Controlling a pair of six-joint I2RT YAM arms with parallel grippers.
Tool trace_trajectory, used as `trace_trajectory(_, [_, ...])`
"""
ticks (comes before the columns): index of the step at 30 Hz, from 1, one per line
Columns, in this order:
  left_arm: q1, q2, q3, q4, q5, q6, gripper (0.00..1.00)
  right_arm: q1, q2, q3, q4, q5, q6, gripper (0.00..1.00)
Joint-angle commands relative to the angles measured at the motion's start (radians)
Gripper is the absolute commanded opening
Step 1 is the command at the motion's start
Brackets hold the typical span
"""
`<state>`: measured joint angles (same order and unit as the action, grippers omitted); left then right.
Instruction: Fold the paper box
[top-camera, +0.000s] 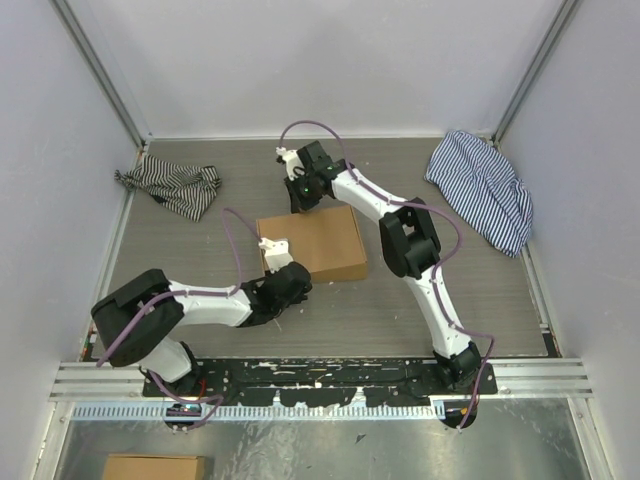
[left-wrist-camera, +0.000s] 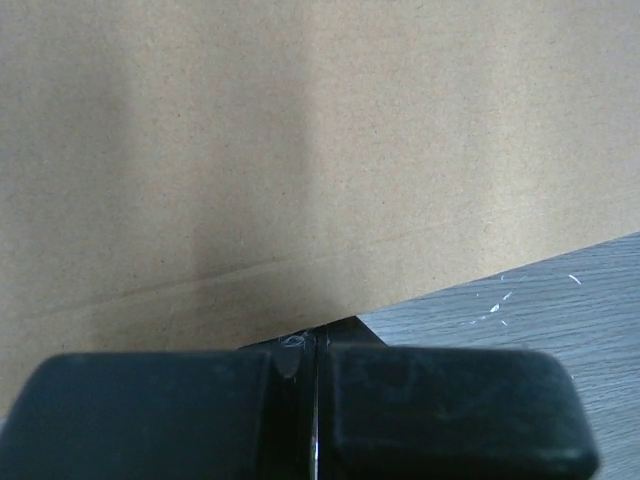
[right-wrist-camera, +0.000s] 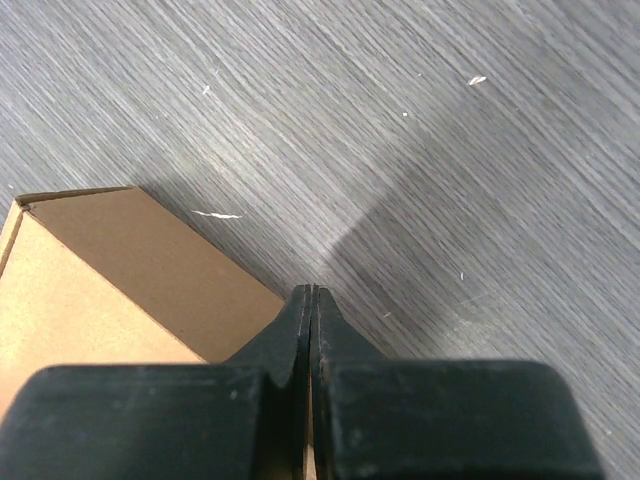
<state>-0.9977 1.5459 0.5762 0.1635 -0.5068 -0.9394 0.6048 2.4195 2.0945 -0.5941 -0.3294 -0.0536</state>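
The paper box (top-camera: 318, 243) lies near the middle of the table as a flat, closed-looking rectangle of plain brown cardboard. My left gripper (top-camera: 298, 274) is shut at the box's near left corner. In the left wrist view its joined tips (left-wrist-camera: 315, 342) sit right at the lower edge of a cardboard face (left-wrist-camera: 300, 150) that fills most of the view. My right gripper (top-camera: 303, 198) is shut above the box's far edge. In the right wrist view its tips (right-wrist-camera: 313, 292) are right at a long side edge of the box (right-wrist-camera: 100, 290). Nothing is held by either gripper.
A crumpled striped cloth (top-camera: 172, 186) lies at the far left and a larger striped cloth (top-camera: 482, 190) at the far right. Grey walls and metal posts close in the table (top-camera: 450, 290) on three sides. Another brown cardboard piece (top-camera: 155, 467) lies below the near rail.
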Motion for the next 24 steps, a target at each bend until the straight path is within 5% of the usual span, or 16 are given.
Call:
trace_trajectory(1, [0.033, 0.034, -0.014, -0.083, -0.070, 0.024, 0.04, 0.070, -0.015, -0.048, -0.220, -0.062, 0.056, 0.02])
trace_trajectory(14, [0.021, -0.189, 0.032, -0.322, 0.022, 0.082, 0.29, 0.001, -0.180, -0.324, -0.028, 0.135, 0.234, 0.04])
trace_trajectory(24, [-0.192, -0.180, 0.135, -0.325, 0.138, 0.019, 0.34, -0.063, -0.189, -0.305, -0.010, 0.140, 0.296, 0.05])
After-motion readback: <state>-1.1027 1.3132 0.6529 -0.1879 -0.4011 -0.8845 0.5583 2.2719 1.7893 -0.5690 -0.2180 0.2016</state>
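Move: The paper box lies between the hands: its middle is about 9 cm ahead of the left hand and 3 cm to its right, a couple of centimetres above the tips, which are at the near side. From the right hand, at the far side, the middle is some 8 cm back, 4 cm to the right and 2 cm lower; the box's far-left corner is about 9 cm left and 2 cm back. The dark striped cloth lies roughly 28 cm left and 5 cm ahead of the right hand. With its fingers still shut and set against the box's far side, the right hand, after a brief pause, sweeps about 6 cm right and 3 cm back while sinking nearly 3 cm and turning some 20 degrees clockwise, pushing that side back towards the base. The left hand comes free of the near side, drawing back all along, about 5.5 cm in all, first swinging some 4 cm left and then right again past its starting line as it rises about 4.5 cm, its shut fingers opening to a third. ##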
